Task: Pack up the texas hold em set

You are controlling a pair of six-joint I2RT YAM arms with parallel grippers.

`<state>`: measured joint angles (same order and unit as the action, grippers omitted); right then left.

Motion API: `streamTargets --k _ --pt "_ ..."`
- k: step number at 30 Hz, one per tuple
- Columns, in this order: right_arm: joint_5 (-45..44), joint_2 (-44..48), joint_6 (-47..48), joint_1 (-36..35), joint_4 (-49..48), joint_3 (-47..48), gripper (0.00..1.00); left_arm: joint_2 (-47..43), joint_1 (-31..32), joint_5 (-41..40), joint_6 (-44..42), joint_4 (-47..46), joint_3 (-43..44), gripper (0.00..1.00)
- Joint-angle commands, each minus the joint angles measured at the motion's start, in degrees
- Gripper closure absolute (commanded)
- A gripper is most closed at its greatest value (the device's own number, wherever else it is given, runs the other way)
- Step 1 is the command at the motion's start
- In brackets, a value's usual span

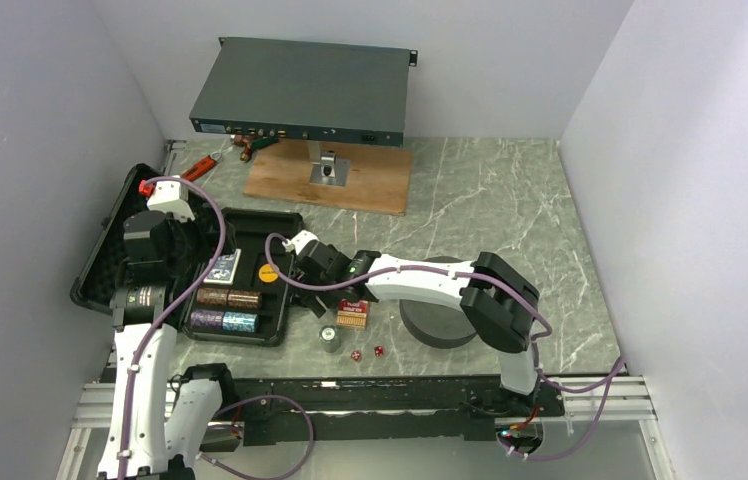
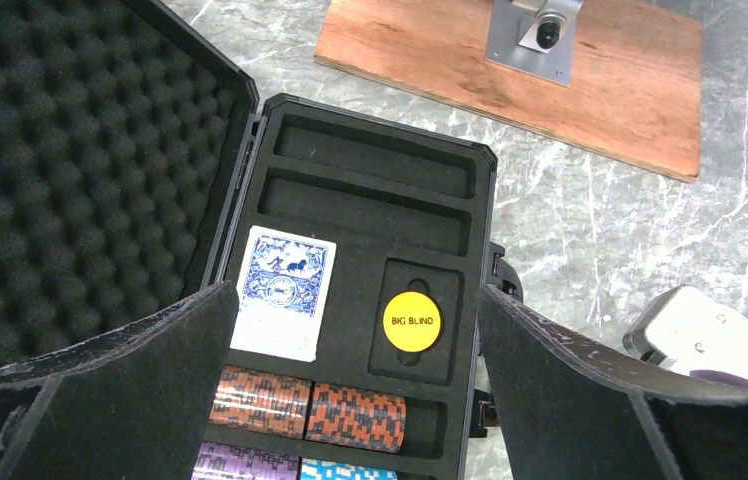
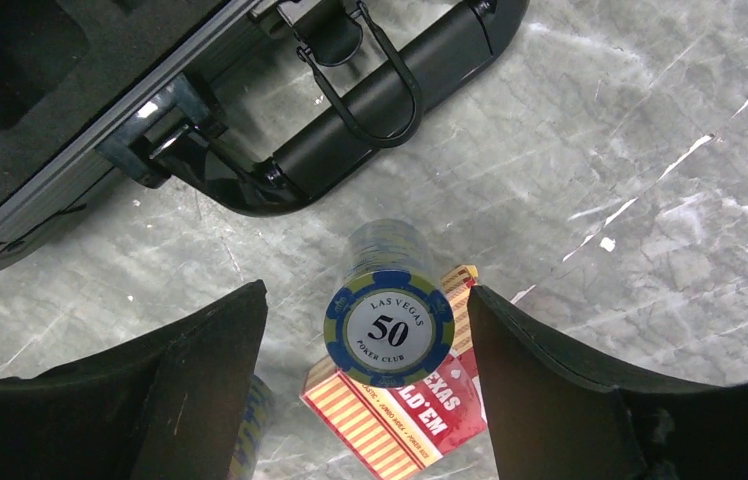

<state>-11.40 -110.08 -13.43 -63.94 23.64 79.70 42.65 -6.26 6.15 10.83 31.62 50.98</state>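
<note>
The black briefcase [image 1: 250,220] lies open at the left, its foam-lined lid [image 2: 60,150] folded back. Its tray holds a blue-backed card deck [image 2: 285,290], a yellow disc [image 2: 412,321] and rows of chip stacks [image 2: 355,415]. My left gripper [image 2: 358,295] hangs open above the tray with nothing between its fingers. My right gripper [image 3: 368,300] is open around an upright chip stack [image 3: 388,328] topped by a "50" chip, with a gap on each side. A red deck box [image 3: 430,415] lies just to the right of that stack. Two red dice [image 1: 357,354] rest near the front edge.
The case handle [image 3: 370,100] sticks out just beyond the right gripper. A dark foam ring [image 1: 430,325] sits under the right arm. A grey rack-mount box [image 1: 300,90] stands on a wooden board [image 1: 370,185] at the back. Another chip stack [image 3: 250,420] lies by the right gripper's left finger.
</note>
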Motion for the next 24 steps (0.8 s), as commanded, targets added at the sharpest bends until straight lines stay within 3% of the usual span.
streamTargets --k 1,7,18,24 --pt "-1.4 -0.8 0.4 0.3 -0.1 2.7 0.25 0.0 0.2 -0.5 0.3 -0.4 1.2 0.05" --pt "-2.0 -1.5 0.4 0.4 0.4 3.4 0.34 0.0 0.2 -0.5 0.3 -0.4 1.1 0.05" --pt "-5.4 -0.6 1.5 0.5 2.5 4.6 0.97 0.0 0.2 -1.4 0.2 -0.2 1.3 0.06" --pt "-6.5 2.5 1.7 0.6 2.7 5.8 1.00 0.1 0.2 -1.0 0.1 -0.3 1.2 0.07"
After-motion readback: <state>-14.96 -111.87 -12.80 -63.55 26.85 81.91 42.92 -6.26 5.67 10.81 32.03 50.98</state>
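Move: The blue 50 chip stack stands upright between the right hand's open fingers, its middle about 1 cm ahead, level sideways and 2 cm lower. The Texas hold'em box lies roughly 5 cm right and 1 cm back, the case handle 5 cm left and 5 cm ahead, and the second chip stack 8 cm straight back. From the left hand, the 50 stack is about 24 cm right, 4 cm back and 21 cm down. The right hand's two fingers close in and pinch the upper part of the 50 chip stack from both sides, after the hand settles about 1 cm lower around it, easing slightly forward. Once gripped, the hand keeps its hold and shifts forward and to the right, about 1 cm to the right, away from the case. ##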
